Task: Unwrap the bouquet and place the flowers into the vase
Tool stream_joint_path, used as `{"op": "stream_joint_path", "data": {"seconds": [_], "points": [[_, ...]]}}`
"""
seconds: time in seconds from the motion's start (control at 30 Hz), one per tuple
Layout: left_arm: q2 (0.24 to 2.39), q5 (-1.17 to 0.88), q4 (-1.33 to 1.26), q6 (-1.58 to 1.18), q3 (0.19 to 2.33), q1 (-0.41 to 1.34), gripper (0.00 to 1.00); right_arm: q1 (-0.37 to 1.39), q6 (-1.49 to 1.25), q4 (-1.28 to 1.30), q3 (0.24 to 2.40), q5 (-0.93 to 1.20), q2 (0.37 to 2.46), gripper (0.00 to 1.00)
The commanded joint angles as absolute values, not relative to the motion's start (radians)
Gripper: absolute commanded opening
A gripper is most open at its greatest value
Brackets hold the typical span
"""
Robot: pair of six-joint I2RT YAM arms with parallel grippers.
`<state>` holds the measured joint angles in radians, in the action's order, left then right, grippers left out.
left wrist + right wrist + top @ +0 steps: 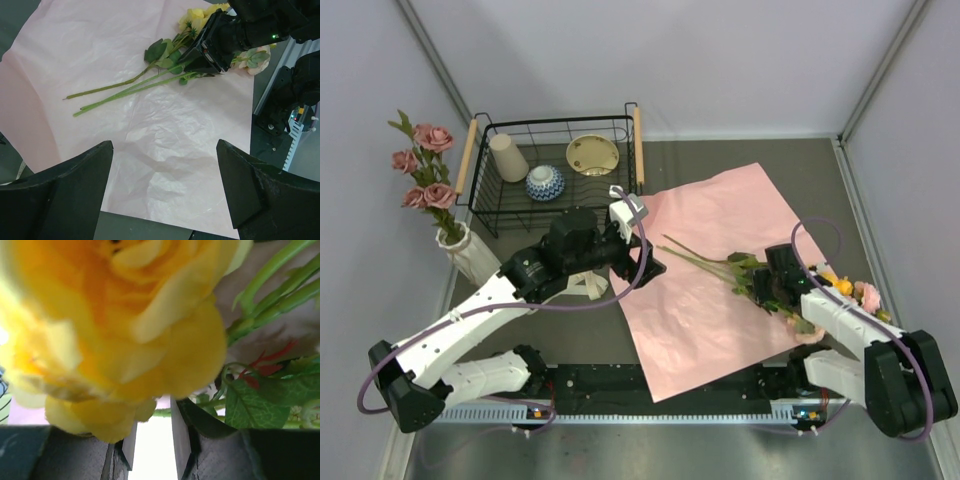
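Note:
The bouquet's paper [720, 220] lies unwrapped and flat on the table, pink side up. On it lie the loose flowers [705, 258], long green stems pointing left and a yellow rose [835, 282] and a pink one at the right. My right gripper [767, 290] is closing on their leafy stems just below the heads. Its wrist view is filled by the yellow rose [125, 315], with a stem crossing between the fingers of the right gripper [152, 415]. My left gripper [165, 147] hovers wide open over the paper's left part, with nothing between its fingers. The vase [470, 250] stands at the far left and holds pink roses.
A black wire basket [560, 125] with wooden handles sits at the back left, holding a beige cup [507, 157], a blue-and-white bowl [544, 183] and a yellowish dish [592, 155]. Grey walls close in on both sides.

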<state>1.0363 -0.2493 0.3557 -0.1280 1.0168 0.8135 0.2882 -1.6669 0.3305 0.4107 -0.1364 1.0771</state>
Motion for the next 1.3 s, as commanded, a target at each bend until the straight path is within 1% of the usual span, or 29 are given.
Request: {"op": "stream_joint_path", "data": {"seconds": [0.0,0.1,0.27,0.3,0.33,0.4,0.53,0.77,0.83,0.9,0.97,1.07,1.17,1.2,1.27], "points": [[1.019,-0.278,0.356,-0.114,1.023,0.813,0.9,0.301,-1.697,0.272,0.388,-0.192,1.117,0.31],[1.016,-0.284,0.374,-0.112,1.028,0.813,0.9,0.301,-1.697,0.243,0.39,-0.18,1.158,0.31],[1.005,-0.262,0.38,-0.118,1.02,0.813,0.9,0.301,-1.704,0.225,0.397,-0.131,1.152,0.21],[1.005,-0.258,0.379,-0.12,1.02,0.813,0.9,0.301,-1.703,0.227,0.399,-0.124,1.128,0.2],[1.003,-0.256,0.379,-0.124,1.022,0.813,0.9,0.299,-1.704,0.23,0.399,-0.117,1.109,0.12],[1.008,-0.245,0.373,-0.13,1.026,0.813,0.9,0.301,-1.709,0.232,0.4,-0.091,1.071,0.06],[1.012,-0.242,0.359,-0.156,1.028,0.813,0.9,0.299,-1.733,0.261,0.41,-0.072,0.922,0.06],[1.014,-0.249,0.359,-0.195,1.049,0.813,0.89,0.298,-1.807,0.301,0.426,-0.023,0.743,0.05],[1.011,-0.245,0.357,-0.193,1.061,0.815,0.89,0.299,-1.815,0.33,0.44,-0.05,0.687,0.04],[1.011,-0.238,0.365,-0.187,1.081,0.813,0.89,0.299,-1.806,0.38,0.456,-0.122,0.612,0.04],[1.014,-0.221,0.371,-0.176,1.094,0.813,0.89,0.298,-1.777,0.39,0.474,-0.184,0.574,0.04],[1.017,-0.206,0.38,-0.161,1.12,0.813,0.89,0.298,-1.689,0.396,0.521,-0.221,0.538,0.0],[1.02,-0.17,0.391,-0.153,1.155,0.813,0.9,0.298,-1.489,0.381,0.606,-0.261,0.551,0.0],[1.02,-0.166,0.4,-0.153,1.178,0.811,0.91,0.298,-1.374,0.364,0.621,-0.262,0.558,0.0],[1.019,-0.166,0.403,-0.153,1.198,0.811,0.92,0.298,-1.246,0.275,0.653,-0.236,0.578,0.0]]}}
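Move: The pink flower's green stem lies just under the right gripper's fingertips, about 1 cm ahead and 1 cm down; its pink blooms are some 25 cm to the right and 2 cm back. The yellow flowers lie about 11 cm right and 3 cm ahead, the peach flower roughly 11 cm right and 10 cm back. From the left gripper that stem is about 23 cm right, 5 cm ahead and 25 cm below. Ease the partly open right gripper about 1 cm forward and down onto the pink flower's stem, shut the fingers to pinch it, then lift it nearly 19 cm off the pink paper, tipping the fingers up from steeply down towards forward by some 30 degrees. Near the end raise the open, empty left gripper a few centimetres. ##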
